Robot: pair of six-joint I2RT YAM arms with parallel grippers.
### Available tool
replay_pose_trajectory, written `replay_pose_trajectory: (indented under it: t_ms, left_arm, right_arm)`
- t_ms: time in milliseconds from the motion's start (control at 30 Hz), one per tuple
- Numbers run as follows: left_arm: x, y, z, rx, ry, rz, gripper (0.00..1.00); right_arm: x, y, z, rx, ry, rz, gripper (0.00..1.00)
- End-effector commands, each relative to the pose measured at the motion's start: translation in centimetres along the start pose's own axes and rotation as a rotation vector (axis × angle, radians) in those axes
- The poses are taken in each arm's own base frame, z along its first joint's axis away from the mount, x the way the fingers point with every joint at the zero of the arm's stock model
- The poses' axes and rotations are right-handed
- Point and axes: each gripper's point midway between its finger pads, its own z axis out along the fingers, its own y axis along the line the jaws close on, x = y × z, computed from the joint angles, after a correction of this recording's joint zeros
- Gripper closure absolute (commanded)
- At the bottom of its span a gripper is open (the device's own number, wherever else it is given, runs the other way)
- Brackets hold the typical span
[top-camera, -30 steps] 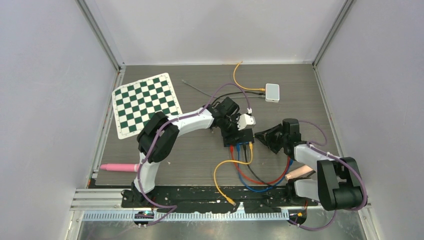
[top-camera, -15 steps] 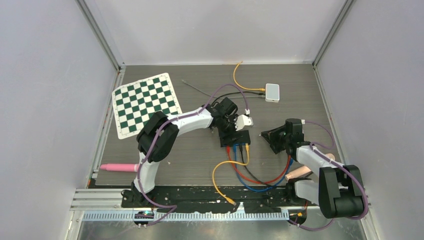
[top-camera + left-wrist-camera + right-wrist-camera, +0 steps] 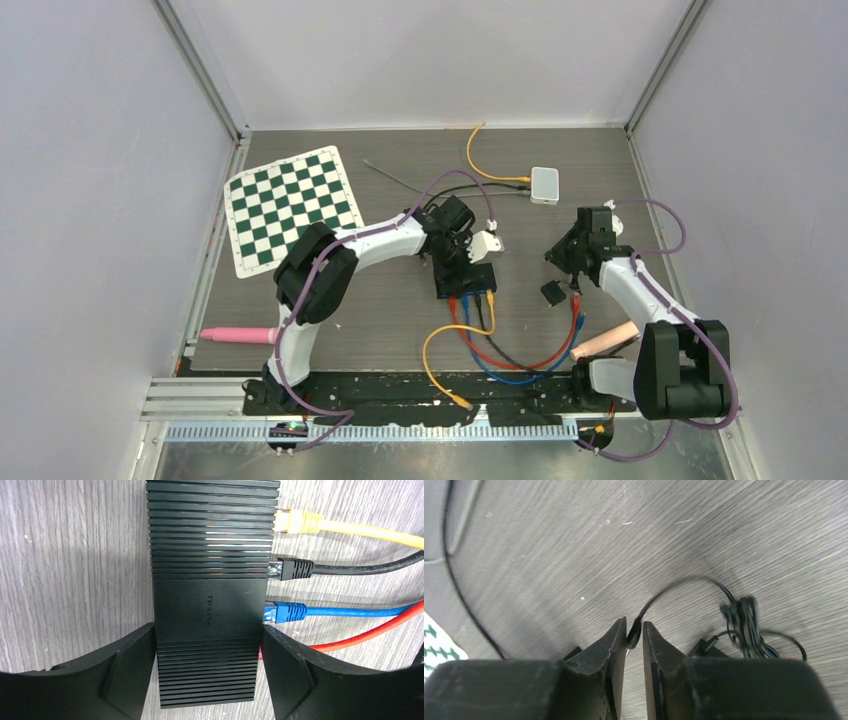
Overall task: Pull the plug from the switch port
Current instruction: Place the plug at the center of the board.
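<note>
The black switch (image 3: 470, 283) (image 3: 207, 605) lies at mid-table. Yellow (image 3: 300, 522), black (image 3: 295, 569), blue (image 3: 285, 611) and red (image 3: 350, 640) network cables are plugged into its near side. My left gripper (image 3: 455, 265) (image 3: 207, 630) straddles it, fingers close against both sides. I cannot tell whether they still press on it. My right gripper (image 3: 556, 257) (image 3: 634, 630) hangs to the right, apart from the switch. It is shut on the small black plug (image 3: 634, 634). The plug's thin cord (image 3: 674, 582) loops to a bundle (image 3: 744, 620). A black adapter (image 3: 552, 292) lies below the gripper.
A green-and-white checkerboard (image 3: 290, 208) lies at the back left and a small white box (image 3: 544, 185) with a yellow cable at the back right. A pink cylinder (image 3: 238, 334) sits at the near left edge. A pale pink object (image 3: 603, 343) lies near the right arm's base.
My right gripper has drawn back from the switch's right end, up and to the right, taking the plug with it. The switch and left gripper shifted slightly left.
</note>
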Motion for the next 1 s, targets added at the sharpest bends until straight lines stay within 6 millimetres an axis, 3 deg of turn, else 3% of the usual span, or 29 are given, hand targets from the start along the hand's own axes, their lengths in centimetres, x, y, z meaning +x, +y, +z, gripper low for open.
replay_pose_trajectory:
  t_ms: [0,200,367,567,733,833,967]
  left_arm:
    - [-0.4,-1.4,-0.6,0.044,-0.001,-0.045,0.21]
    - [-2.0,-1.2,-1.4,0.024,-0.056,-0.037,0.05]
    - [-4.0,-0.9,-3.1,-0.015,-0.128,-0.034,0.0]
    - [-8.5,-1.4,-5.6,-0.036,-0.303,-0.033,0.0]
    - [-9.0,-1.6,-7.0,-0.076,-0.345,-0.024,0.0]
    - [-8.7,-1.6,-8.0,-0.119,-0.373,-0.023,0.0]
    - [-8.4,-2.0,-9.8,-0.167,-0.439,-0.031,0.0]
  right_arm:
    - [0.0,-0.4,0.1,0.021,0.08,-0.193,0.71]
    - [0.9,1.9,-0.5,-0.104,0.151,-0.254,0.42]
    - [1.9,2.4,-2.7,-0.201,0.139,-0.262,0.41]
    - [5.2,0.1,-3.3,-0.193,0.235,-0.254,0.46]
    - [7.7,-1.5,-3.4,-0.188,0.308,-0.24,0.46]
    - [7.5,-2.5,-3.0,-0.143,0.282,-0.247,0.43]
    - [5.5,-3.5,-2.1,-0.061,0.19,-0.277,0.38]
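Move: The plug is between my right fingertips, roughly 6 cm above the wood. Its resting spot is open table about 4 cm to my left, a centimetre back. The power adapter lies about 7 cm back and 1 cm left, the cable bundle some 6 cm back and 3 cm right, and the switch about 5 cm back and 19 cm left. From my left hand, the switch's middle is about 1 cm right, and the plug about 20 cm right and 5 cm ahead. I open my right fingers wide with a small dip and let go of the plug, lift slightly, then swing about 8 cm back and a little left, sinking beside the adapter as the wrist turns some 20 degrees counter-clockwise. Meanwhile my left hand spreads its fingers off the switch and rises about 9 cm above it. ##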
